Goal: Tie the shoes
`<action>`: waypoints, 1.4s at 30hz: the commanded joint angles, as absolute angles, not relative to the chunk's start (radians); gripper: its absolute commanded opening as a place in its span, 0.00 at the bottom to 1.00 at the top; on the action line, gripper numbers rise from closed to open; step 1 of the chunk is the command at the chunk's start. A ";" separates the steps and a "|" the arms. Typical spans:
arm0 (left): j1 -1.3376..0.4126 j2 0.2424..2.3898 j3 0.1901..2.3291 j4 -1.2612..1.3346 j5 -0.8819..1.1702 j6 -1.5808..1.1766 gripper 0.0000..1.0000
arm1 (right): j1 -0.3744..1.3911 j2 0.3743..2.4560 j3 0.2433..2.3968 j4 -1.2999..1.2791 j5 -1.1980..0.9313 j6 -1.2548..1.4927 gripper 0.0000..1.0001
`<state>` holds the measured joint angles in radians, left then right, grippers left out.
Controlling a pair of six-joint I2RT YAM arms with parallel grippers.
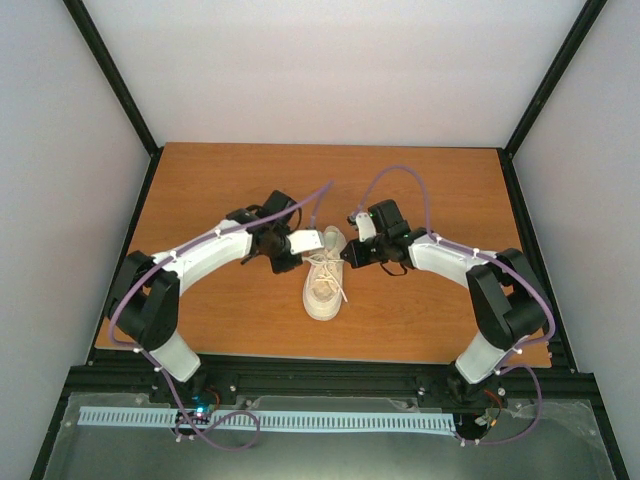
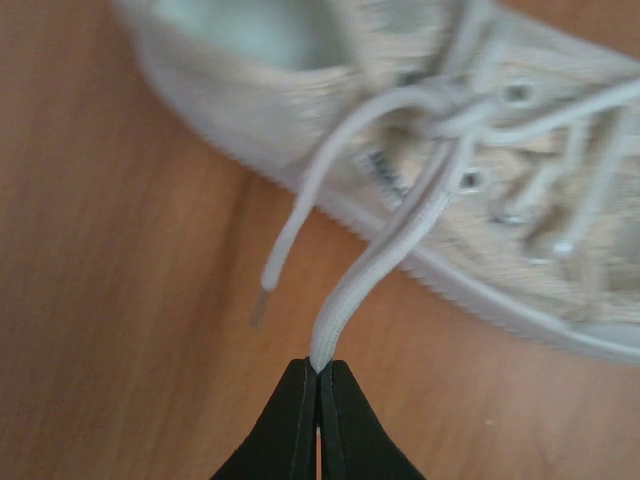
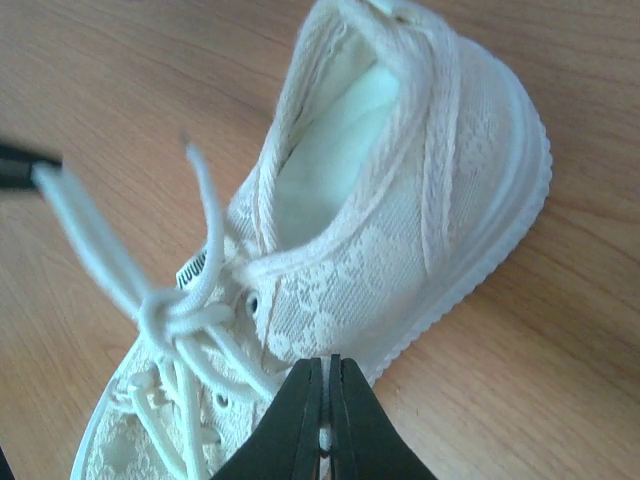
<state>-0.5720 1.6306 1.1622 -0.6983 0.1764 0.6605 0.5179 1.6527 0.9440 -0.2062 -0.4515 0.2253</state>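
The cream lace-pattern shoe (image 1: pixel 325 285) lies in the middle of the wooden table, toe toward the arms. My left gripper (image 2: pixel 320 368) is shut on a flat white lace (image 2: pixel 375 270) that runs up to the eyelets. A second lace end (image 2: pixel 272 270) hangs loose beside it. My right gripper (image 3: pixel 327 362) is shut at the shoe's side (image 3: pixel 400 250), below the collar. A lace strand (image 3: pixel 225 368) leads into its jaws and white shows between them. In the top view the left gripper (image 1: pixel 316 243) and the right gripper (image 1: pixel 348 254) flank the heel end.
The wooden table (image 1: pixel 200 190) is bounded by a black frame (image 1: pixel 330 378) along the near edge. White walls enclose the back and sides. The left gripper's black tip (image 3: pixel 20 168) shows at the left edge of the right wrist view, holding its lace taut.
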 commanded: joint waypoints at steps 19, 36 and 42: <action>-0.459 1.824 1.184 -0.606 0.156 0.659 0.01 | 0.469 1.610 0.796 -0.138 -0.445 0.215 0.03; -0.451 1.834 1.214 -0.653 0.339 0.661 0.01 | 0.446 1.644 0.793 -0.103 -0.540 0.212 0.11; -0.449 1.726 1.207 -0.722 0.435 0.724 0.53 | 0.422 1.528 0.805 -0.139 -0.542 0.211 0.44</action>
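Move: The left gripper holds one loop of the shoelace, and the knot lies about 5 cm to its right, level fore and aft and some 3 cm below. The shoe's ankle opening is about 5 cm ahead and 7 cm right of this gripper; the toe is about 8 cm back and 4 cm right. The right gripper grips the other loop, with the knot about 5 cm to its left and 2 cm lower. Keep the loops pinched and draw them apart from the knot: take the left gripper forward and slightly left, then about 6 cm down beside the shoe, while the right eases some 3 cm down, 2–3 cm right and a little back. Finish by opening both grippers about halfway to let the loops go, with the left backing off 2 cm, rising a touch and tilting about 10 degrees. ##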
